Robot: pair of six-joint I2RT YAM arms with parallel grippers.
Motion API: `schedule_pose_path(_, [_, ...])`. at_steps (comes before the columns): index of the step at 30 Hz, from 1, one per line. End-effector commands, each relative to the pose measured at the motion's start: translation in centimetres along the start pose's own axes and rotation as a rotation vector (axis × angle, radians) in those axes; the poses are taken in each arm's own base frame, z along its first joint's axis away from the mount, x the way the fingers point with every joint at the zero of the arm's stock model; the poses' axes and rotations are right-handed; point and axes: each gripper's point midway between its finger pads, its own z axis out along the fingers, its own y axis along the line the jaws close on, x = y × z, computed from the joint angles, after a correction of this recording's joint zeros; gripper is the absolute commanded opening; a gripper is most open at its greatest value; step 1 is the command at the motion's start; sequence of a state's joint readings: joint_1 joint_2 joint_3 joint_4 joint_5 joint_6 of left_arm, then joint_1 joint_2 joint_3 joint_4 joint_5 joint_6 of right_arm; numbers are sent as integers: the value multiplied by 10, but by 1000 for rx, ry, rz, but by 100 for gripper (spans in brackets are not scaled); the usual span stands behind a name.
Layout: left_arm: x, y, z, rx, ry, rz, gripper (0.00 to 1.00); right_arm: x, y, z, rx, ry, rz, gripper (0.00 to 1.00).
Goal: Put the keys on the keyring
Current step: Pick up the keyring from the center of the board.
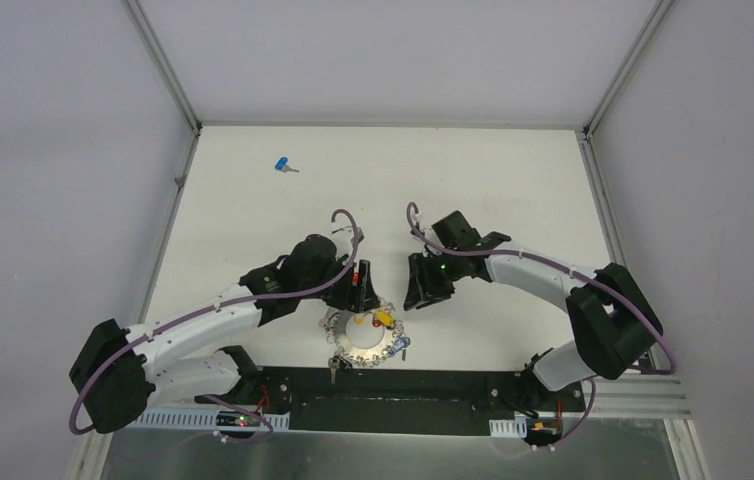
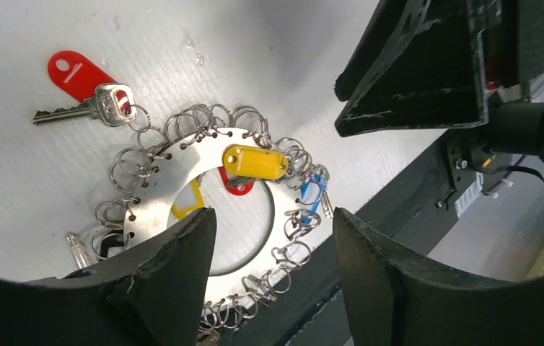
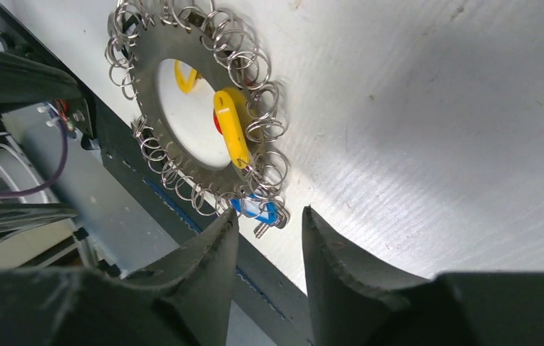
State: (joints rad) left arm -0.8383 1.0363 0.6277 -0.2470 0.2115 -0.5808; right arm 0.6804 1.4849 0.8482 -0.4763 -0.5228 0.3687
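The keyring [image 1: 353, 350] is a flat grey metal disc with a hole, fringed with small wire rings, and it lies at the table's near edge. A yellow-headed key [image 2: 255, 161] lies across its rim. I cannot tell if that key is hooked on. A blue-headed key [image 3: 258, 210] sits at the ring's fringe. Another blue-headed key [image 1: 284, 165] lies alone at the far left. My left gripper [image 2: 273, 216] hovers open just above the keyring [image 2: 175, 162]. My right gripper [image 3: 269, 211] is open and empty beside the keyring [image 3: 146, 86], near the blue key.
A larger silver key with a red tag [image 2: 81, 76] lies on the fringe of the ring. A dark mounting rail [image 1: 403, 390] runs along the near edge right beside the keyring. The right gripper's fingers [image 2: 413, 79] hang close to the left gripper.
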Motion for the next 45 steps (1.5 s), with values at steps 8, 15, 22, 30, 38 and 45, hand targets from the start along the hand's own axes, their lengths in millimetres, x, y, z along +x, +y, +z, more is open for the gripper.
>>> schedule_pose_path(8, [4,-11,37,0,128,-9,52,5,7,19,-126,80,124,34])
schedule_pose_path(15, [12,-25,60,-43,169,53,53,12,-6,20,-135,100,223,33])
schedule_pose_path(22, [31,-18,78,-137,240,84,47,22,-10,24,-162,153,339,30])
schedule_pose_path(30, [40,3,80,-270,255,55,34,21,-13,41,-194,168,497,22])
schedule_pose_path(38, [53,16,80,-320,289,33,29,16,-14,51,-226,153,558,23])
schedule_pose_path(45, [55,24,82,-367,299,21,22,18,-15,56,-244,159,601,18])
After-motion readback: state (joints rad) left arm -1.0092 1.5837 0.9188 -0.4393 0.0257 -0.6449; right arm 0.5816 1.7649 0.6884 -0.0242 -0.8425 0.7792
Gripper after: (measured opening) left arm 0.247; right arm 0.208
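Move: The keyring lies flat, its middle some 5 cm back of the left hand and 12 cm below it. Its near-corner rings are about 4 cm to the right hand's left, 1 cm back and 6 cm below. From the left hand the yellow tag lies 4 cm right and 3 cm back, the red tag 5 cm ahead and 3 cm left. The blue tag is 8 cm back of the right hand and 3 cm left. Towards the keyring's forward-right rim both grippers sink and narrow: the left drops about 9 cm, swinging right past its final spot and partly back, its fingers tilting steeper, to end over the yellow tag. The right sinks about 4.5 cm, first easing back, then forward and left to bring its part-open fingertips about the rim rings, turning some 30 degrees so the tips lean back towards the base. ##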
